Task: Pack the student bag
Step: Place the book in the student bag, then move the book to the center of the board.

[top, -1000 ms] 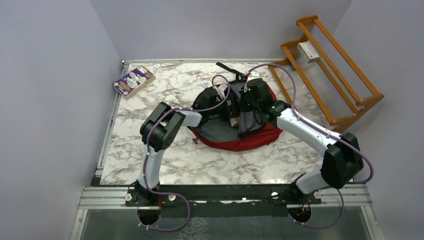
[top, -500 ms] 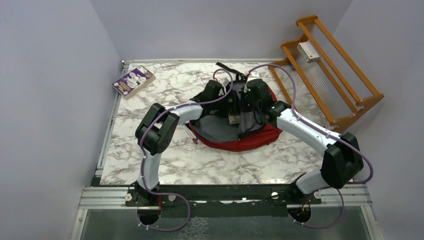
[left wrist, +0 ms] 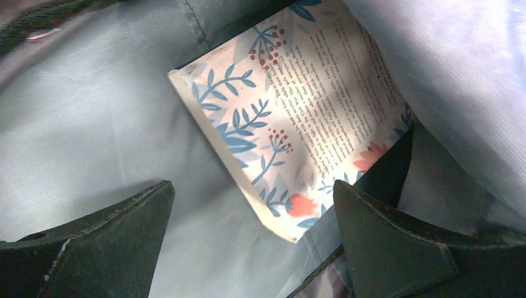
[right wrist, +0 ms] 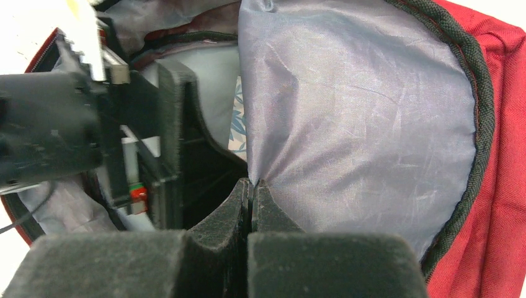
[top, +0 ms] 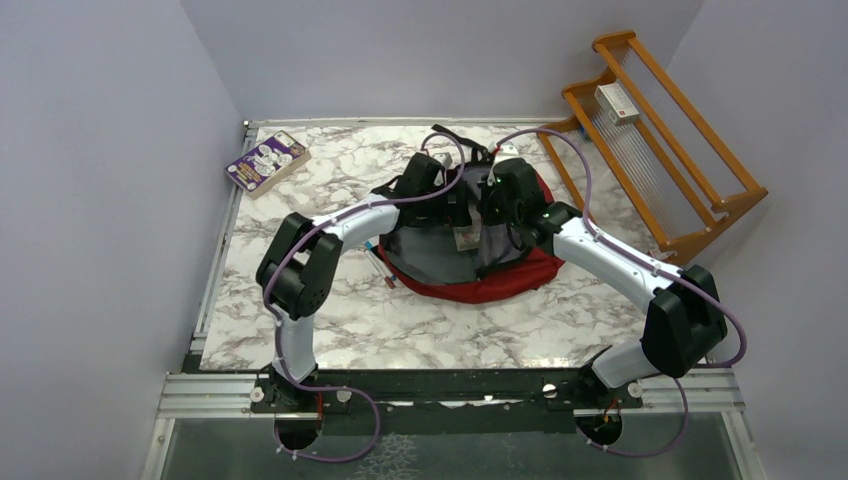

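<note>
The student bag [top: 500, 282], red with grey lining, lies open in the middle of the table. My right gripper [right wrist: 252, 186] is shut on the edge of the grey lining flap [right wrist: 360, 112] and holds it up; the bag's red shell [right wrist: 502, 124] shows beyond the black trim. My left gripper [left wrist: 253, 186] is inside the bag, open, with nothing between its fingers. Just beyond its tips a book with a blue and red floral cover [left wrist: 291, 105] lies on the lining, partly tucked under a fold. A sliver of the book [right wrist: 237, 124] shows in the right wrist view.
A purple book [top: 266, 160] lies at the table's far left corner. A wooden rack [top: 660, 130] with a white box [top: 616, 102] on it stands at the far right. A pen [top: 380, 265] lies by the bag's left edge. Black straps [top: 455, 135] trail behind the bag.
My left arm has stretched farther out, and its gripper has turned and shifted to the left inside the bag. The right arm and the raised flap have stayed put.
</note>
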Robot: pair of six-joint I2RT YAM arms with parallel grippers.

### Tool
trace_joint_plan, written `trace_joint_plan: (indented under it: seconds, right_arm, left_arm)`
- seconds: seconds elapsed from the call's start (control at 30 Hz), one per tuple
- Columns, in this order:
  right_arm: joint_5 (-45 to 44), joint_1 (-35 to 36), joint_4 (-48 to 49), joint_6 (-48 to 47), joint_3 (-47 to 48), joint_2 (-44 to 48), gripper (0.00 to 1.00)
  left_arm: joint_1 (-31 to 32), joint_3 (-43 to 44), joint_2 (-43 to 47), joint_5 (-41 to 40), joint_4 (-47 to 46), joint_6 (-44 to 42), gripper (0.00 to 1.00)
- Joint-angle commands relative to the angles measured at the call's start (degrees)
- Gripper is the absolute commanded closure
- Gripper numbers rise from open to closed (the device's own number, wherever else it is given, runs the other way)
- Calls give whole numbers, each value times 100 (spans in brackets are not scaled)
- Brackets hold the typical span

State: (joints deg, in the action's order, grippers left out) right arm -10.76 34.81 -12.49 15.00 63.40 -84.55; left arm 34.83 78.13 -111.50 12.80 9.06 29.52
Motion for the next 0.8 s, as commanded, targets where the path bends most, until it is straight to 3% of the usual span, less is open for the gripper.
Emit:
trace_joint_plan:
  seconds: [0.0, 0.2, 0.4, 0.6, 0.77]
  right_arm:
    - [-67, 26, 207, 2, -61, 166, 100]
    - [113, 27, 124, -71, -45, 1, 91]
    - [630, 26, 37, -11, 2, -122, 72]
    - [966, 27, -205, -127, 218, 5, 58]
    - [1189, 28, -434, -151, 296, 248, 52]
  left_arm:
    - [-61, -111, 786, -390, 415, -528, 1]
    - [-151, -1016, 1994, 183, 108, -1015, 1]
    - [-517, -1494, 2927, -284, 380, -972, 1]
    - [-1938, -2030, 3511, 89, -98, -477, 1]
    - [-2887, -1516, 3134, 145, 124, -887, 1]
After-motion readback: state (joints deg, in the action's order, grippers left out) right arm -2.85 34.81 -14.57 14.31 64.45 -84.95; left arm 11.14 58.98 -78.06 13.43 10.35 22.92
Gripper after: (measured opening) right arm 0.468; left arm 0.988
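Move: The floral book is already in the bag, half under the grey flap, its middle about 5 cm to the left hand's right, level with it and some 5 cm lower. From that hand the purple book is roughly 40 cm left, 10 cm ahead; the pens 17 cm left, 12 cm back, both some 9 cm lower. The flap, its edge pinched by the right hand, has its middle 4 cm right, 2 cm back and 6 cm below it; the floral book is some 2 cm back, straight below by 13 cm. The floral book is left in the bag: the wide-open left hand rises about 11 cm, backing slightly at first, then sweeps left and forward again, ending some 20 cm left, out over the bag's left rim, as it tips up and turns counter-clockwise. The grey flap's edge is let go as the right fingers open about halfway, that hand easing slightly left and back. ##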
